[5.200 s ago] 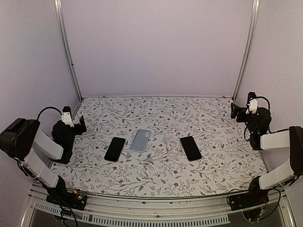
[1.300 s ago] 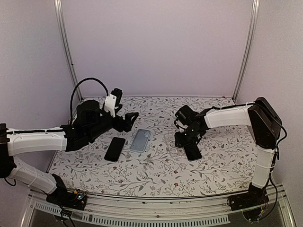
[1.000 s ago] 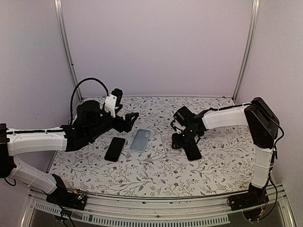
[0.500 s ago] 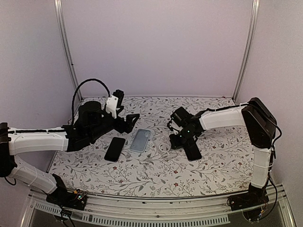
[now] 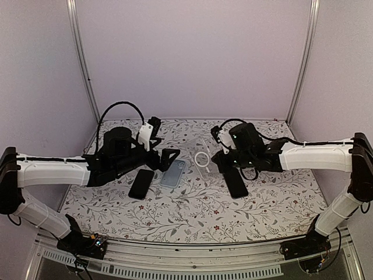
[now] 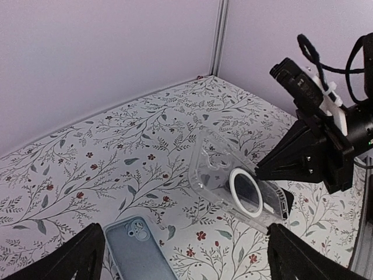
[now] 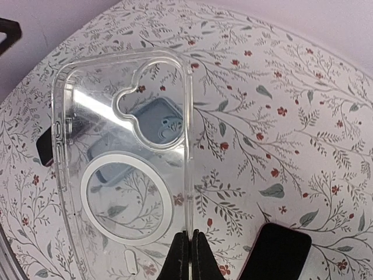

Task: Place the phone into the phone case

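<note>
A clear phone case [image 5: 202, 158] with a white ring hangs tilted above the table, and my right gripper [image 5: 215, 158] is shut on its long edge. In the right wrist view the closed fingertips [image 7: 186, 248] pinch the case [image 7: 116, 175] wall. One black phone [image 5: 236, 183] lies on the table just below the right gripper, also visible in the right wrist view [image 7: 278, 256]. A second black phone [image 5: 141, 184] lies to the left. My left gripper [image 5: 166, 156] hovers open over the table's left-centre, empty, facing the clear case [image 6: 239, 186].
A blue-grey phone case [image 5: 173, 173] lies flat between the two phones, under my left gripper [image 6: 192, 265], where it shows as a blue-grey case [image 6: 140, 251]. The floral table cover [image 5: 192, 219] is walled by lilac panels at the back and sides.
My right gripper closed on the clear case's edge and lifted it off the table, tilting it up toward the back. The left arm shifted a little to the right, jaws still open.
</note>
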### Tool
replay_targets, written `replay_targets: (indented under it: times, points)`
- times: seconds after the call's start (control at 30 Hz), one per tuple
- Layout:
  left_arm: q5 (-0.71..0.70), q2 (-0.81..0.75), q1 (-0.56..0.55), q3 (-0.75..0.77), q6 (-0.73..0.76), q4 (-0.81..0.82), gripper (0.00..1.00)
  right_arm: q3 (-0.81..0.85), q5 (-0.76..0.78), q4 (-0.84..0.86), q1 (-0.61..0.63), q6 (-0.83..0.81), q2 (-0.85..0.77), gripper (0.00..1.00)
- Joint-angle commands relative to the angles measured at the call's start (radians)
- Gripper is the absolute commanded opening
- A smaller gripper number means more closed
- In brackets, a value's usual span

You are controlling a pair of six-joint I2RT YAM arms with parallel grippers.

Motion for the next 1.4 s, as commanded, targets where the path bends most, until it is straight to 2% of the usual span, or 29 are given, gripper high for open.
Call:
replay_targets:
  times: [0.0, 0.1, 0.23, 0.43, 0.57, 0.83, 1.0, 1.13, 1.2, 1.37]
  points:
    - [0.138, 0.0, -0.015, -0.039, -0.07, 0.133, 0.99, -0.005, 0.265, 0.181, 0.096, -0.041, -0.039, 0.0]
    - [0.151, -0.032, -0.015, -0.112, -0.114, 0.257, 0.99, -0.028, 0.317, 0.246, 0.096, -0.001, -0.075, 0.0]
    - [0.145, -0.039, -0.016, -0.19, -0.174, 0.395, 0.99, -0.041, 0.289, 0.319, 0.112, 0.023, -0.113, 0.0]
    - [0.195, 0.014, -0.03, -0.185, -0.229, 0.444, 0.98, -0.012, 0.274, 0.345, 0.173, 0.013, -0.094, 0.0]
    - [0.154, -0.01, -0.03, -0.233, -0.245, 0.527, 0.98, -0.01, 0.249, 0.346, 0.18, 0.022, -0.081, 0.0]
    - [0.164, 0.011, -0.031, -0.222, -0.264, 0.535, 0.96, 0.012, 0.208, 0.343, 0.218, 0.025, -0.061, 0.0]
    - [0.112, -0.039, -0.031, -0.276, -0.235, 0.618, 0.96, 0.01, 0.2, 0.339, 0.222, 0.028, -0.053, 0.0]
    - [0.086, -0.047, -0.031, -0.261, -0.219, 0.586, 0.96, 0.027, 0.19, 0.338, 0.24, 0.003, -0.044, 0.0]
    - [0.081, -0.042, -0.031, -0.253, -0.223, 0.569, 0.91, 0.034, 0.19, 0.336, 0.259, -0.023, -0.033, 0.0]
    - [0.051, -0.07, -0.029, -0.272, -0.221, 0.59, 0.57, 0.027, 0.189, 0.337, 0.27, -0.051, -0.027, 0.0]
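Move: The clear phone case, already pinched by the right hand, has its middle about 16 cm right of the left hand, 3 ahead and 8 below; from the right hand it is 6 left, 2 ahead, 1 below. The left gripper waits some 22 cm left of the right hand, 1 back, 8 above. The blue case lies 21 cm below the left hand, 3 ahead, 1 right; the right phone is 9 right of the right hand, 4 back, 13 below. Right hand raises the clear case about 9 cm, 8 left and 5 back, between left hand's rolling, closing fingers. ##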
